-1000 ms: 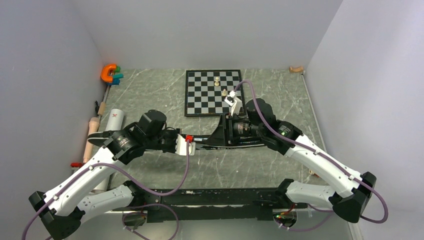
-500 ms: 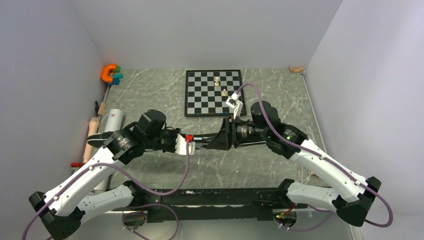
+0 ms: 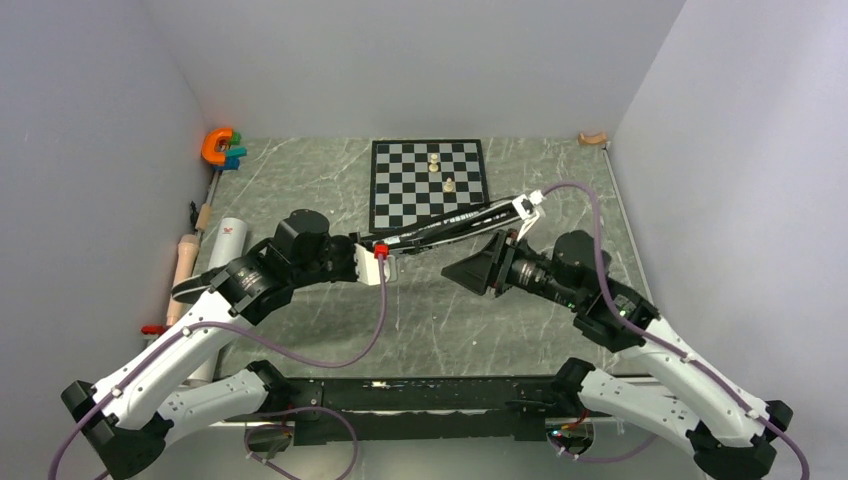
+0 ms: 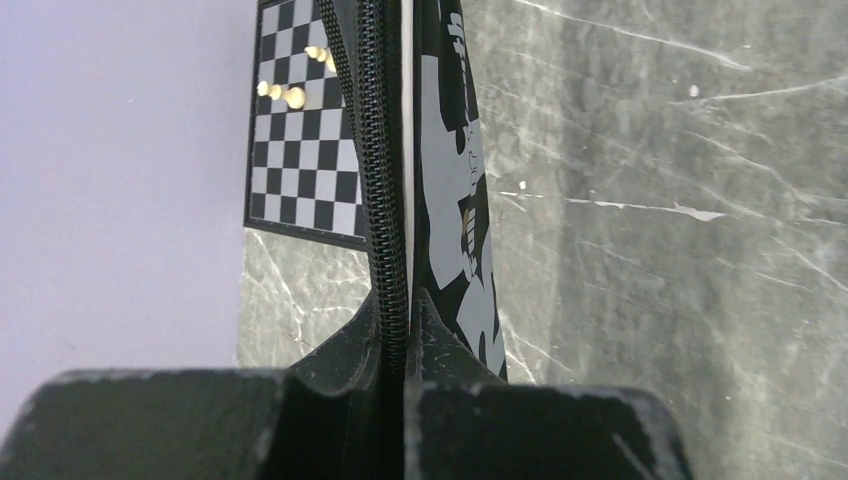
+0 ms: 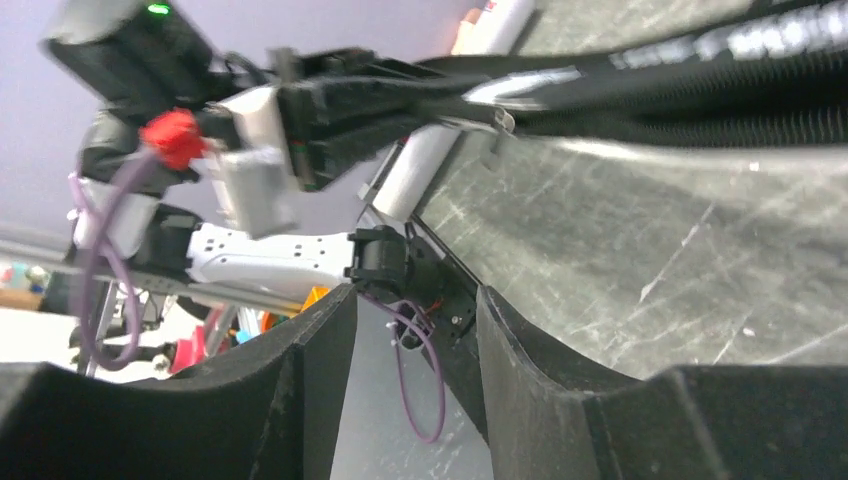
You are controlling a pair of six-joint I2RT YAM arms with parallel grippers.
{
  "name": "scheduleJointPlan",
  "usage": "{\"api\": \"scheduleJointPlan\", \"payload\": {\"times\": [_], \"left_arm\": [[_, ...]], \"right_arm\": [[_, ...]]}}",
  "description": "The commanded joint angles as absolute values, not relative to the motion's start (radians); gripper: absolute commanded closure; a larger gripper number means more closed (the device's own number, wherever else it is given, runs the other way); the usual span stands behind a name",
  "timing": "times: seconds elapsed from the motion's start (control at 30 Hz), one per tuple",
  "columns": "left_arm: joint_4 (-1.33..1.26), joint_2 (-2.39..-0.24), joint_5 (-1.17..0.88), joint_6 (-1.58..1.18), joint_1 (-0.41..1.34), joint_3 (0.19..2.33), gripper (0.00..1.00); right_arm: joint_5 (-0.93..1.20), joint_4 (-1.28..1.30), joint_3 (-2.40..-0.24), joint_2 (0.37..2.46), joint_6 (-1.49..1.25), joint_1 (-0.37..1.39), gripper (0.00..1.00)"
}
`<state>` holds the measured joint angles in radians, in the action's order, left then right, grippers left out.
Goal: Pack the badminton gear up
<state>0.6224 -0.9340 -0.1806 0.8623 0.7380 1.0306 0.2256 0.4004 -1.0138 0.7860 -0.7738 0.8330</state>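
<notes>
The black bag [image 3: 450,225] with white lettering hangs edge-on above the table, running from my left gripper [image 3: 398,246] toward the chessboard's near right corner. In the left wrist view the left gripper [image 4: 405,310] is shut on the bag [image 4: 445,200], clamped on its zip edge [image 4: 375,150]. My right gripper [image 3: 448,271] is just in front of the bag, pointing left, and touches nothing. Its jaws stand open and empty in the right wrist view [image 5: 415,300], with the bag [image 5: 700,70] above them. A long white tube [image 3: 231,238] lies along the left side.
The chessboard [image 3: 400,200] with two pale pieces lies at the back centre. A beige wooden rod [image 3: 184,262] lies by the left wall beside the tube. An orange C-shaped toy [image 3: 216,146] sits in the back left corner. A small wooden piece [image 3: 592,138] is at the back right.
My right arm has drawn back to the right, away from the bag's middle. The bag's free end has swung toward the chessboard. The left gripper keeps its hold.
</notes>
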Motion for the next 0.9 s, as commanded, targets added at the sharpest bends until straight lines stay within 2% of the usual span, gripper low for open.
{"api": "scheduleJointPlan", "payload": {"times": [0.0,0.1,0.43,0.87], "left_arm": [[0.459,-0.928,-0.115,0.851,0.736,1.053,1.00],[0.464,-0.931,-0.119,0.849,0.738,1.054,1.00],[0.484,-0.934,-0.144,0.837,0.739,1.060,1.00],[0.495,-0.931,-0.156,0.838,0.738,1.068,1.00]], "right_arm": [[0.161,0.145,-0.793,0.734,-0.995,0.838,0.49],[0.135,-0.078,-0.654,0.713,-1.073,0.838,0.47],[0.088,-0.605,-0.529,0.813,-1.050,0.852,0.47],[0.015,-0.647,-0.537,0.893,-1.028,0.874,0.47]]}}
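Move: The zipper pull hangs at my left fingertips, where they already pinch the black racket bag: about 2 cm right, 1 cm ahead and 1 cm below the left hand point. From my half-open right hand, this pull lies about 11 cm left, 7 cm ahead and 8 cm below. The bag's free stretch is centred some 14 cm ahead, 1 cm right and 14 cm below; the chessboard is about 28 cm ahead, 3 cm left and 34 cm below. With my left hand keeping the bag pinched almost in place, I bring my right hand in towards the zipper pull. It drops fast by about 10 cm, then climbs back some 7 cm while working forward and left, its left side rolling up roughly 25 degrees. My right fingers stay half open and stop short of the pull. ##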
